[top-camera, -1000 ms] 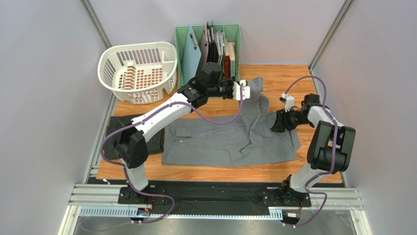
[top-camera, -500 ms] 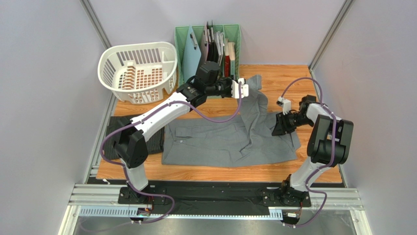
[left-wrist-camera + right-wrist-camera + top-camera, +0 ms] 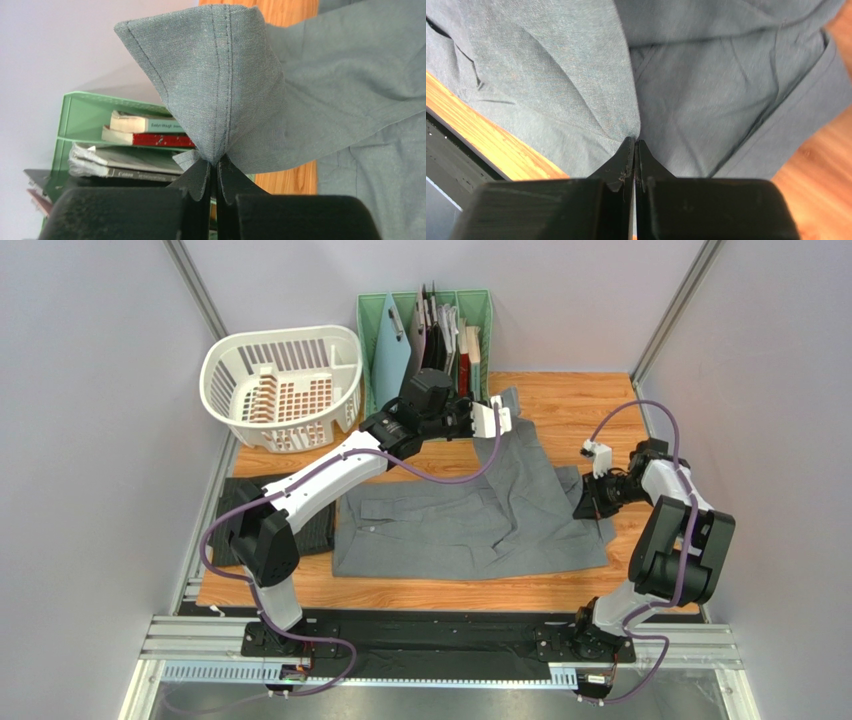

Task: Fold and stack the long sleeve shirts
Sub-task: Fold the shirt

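Note:
The medium grey long sleeve shirt (image 3: 450, 530) lies spread across the middle of the wooden table. One sleeve is drawn up toward the back. My left gripper (image 3: 497, 418) is shut on that sleeve's cuff (image 3: 215, 75), which stands up as a peak above the closed jaws (image 3: 215, 162). At the shirt's right edge my right gripper (image 3: 583, 508) is shut, and a crease of grey cloth (image 3: 576, 75) runs into its tips (image 3: 636, 142). The dark charcoal shirt (image 3: 315, 532) lies folded at the left, partly hidden under my left arm.
A white plastic basket (image 3: 283, 375) stands at the back left. Beside it is a green file rack (image 3: 425, 330) holding books (image 3: 145, 130). Bare wood (image 3: 590, 400) shows at the back right. Grey walls close in both sides.
My right gripper has gone from open to shut at the shirt's right edge and shifted a little to the right. The left gripper carried the cuff slightly farther back, stretching the sleeve.

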{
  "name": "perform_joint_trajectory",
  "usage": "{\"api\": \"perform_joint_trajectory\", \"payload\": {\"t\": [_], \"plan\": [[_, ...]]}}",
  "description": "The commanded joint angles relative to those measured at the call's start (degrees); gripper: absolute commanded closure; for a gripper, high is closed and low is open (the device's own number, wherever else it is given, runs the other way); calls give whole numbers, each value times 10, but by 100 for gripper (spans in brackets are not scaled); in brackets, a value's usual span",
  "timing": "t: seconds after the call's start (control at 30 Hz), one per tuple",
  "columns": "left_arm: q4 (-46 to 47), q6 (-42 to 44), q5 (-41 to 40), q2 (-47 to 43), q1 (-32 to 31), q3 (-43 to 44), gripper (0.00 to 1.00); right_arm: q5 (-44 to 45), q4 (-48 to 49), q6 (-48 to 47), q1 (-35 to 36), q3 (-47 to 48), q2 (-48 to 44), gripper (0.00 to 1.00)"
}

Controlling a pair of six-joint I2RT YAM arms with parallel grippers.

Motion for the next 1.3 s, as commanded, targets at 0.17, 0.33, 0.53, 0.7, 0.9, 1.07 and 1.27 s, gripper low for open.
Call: {"api": "perform_joint_trajectory", "payload": {"t": [0.17, 0.33, 0.53, 0.7, 0.9, 1.07, 1.27], "plan": [[-18, 13, -99, -27, -83, 31, 100, 17, 52, 22, -4, -38, -25, 100], [-6, 26, -135, -24, -113, 60, 100, 23, 57, 29, -4, -35, -21, 100], [-34, 40, -140, -42, -138, 79, 100, 26, 60, 22, -4, -40, -20, 100], [-55, 71, -169, -63, -170, 72, 100, 27, 60, 17, -4, -46, -19, 100], [-65, 92, -207, -87, -182, 58, 100, 28, 60, 10, -4, -52, -24, 100], [-53, 118, -219, -92, -182, 37, 100, 30, 60, 6, -4, -55, -28, 100], [-28, 86, -169, -65, -120, 18, 100, 32, 58, 13, -5, -51, -35, 100]]}}
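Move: The left hand holds the sleeve end up in the air. The middle of the shirt body it is bringing the sleeve back over lies about 15 cm back, 3 cm left and 24 cm below. From the same hand, the green rack's middle is some 14 cm ahead, 13 cm left and 15 cm lower. The right hand already has the shirt's fold pinched at its fingertips, right at the hand and about 1 cm below. Both hands keep their pinch on the cloth. The right, fingers shut on the fold, settles a couple of centimetres down and slightly back, then holds there. The left carries the sleeve end about 10 cm back over the shirt, first drifting right and then climbing some 8 cm, its fingers tipping up roughly 15 degrees; at the very end it starts to dip and ease forward. ##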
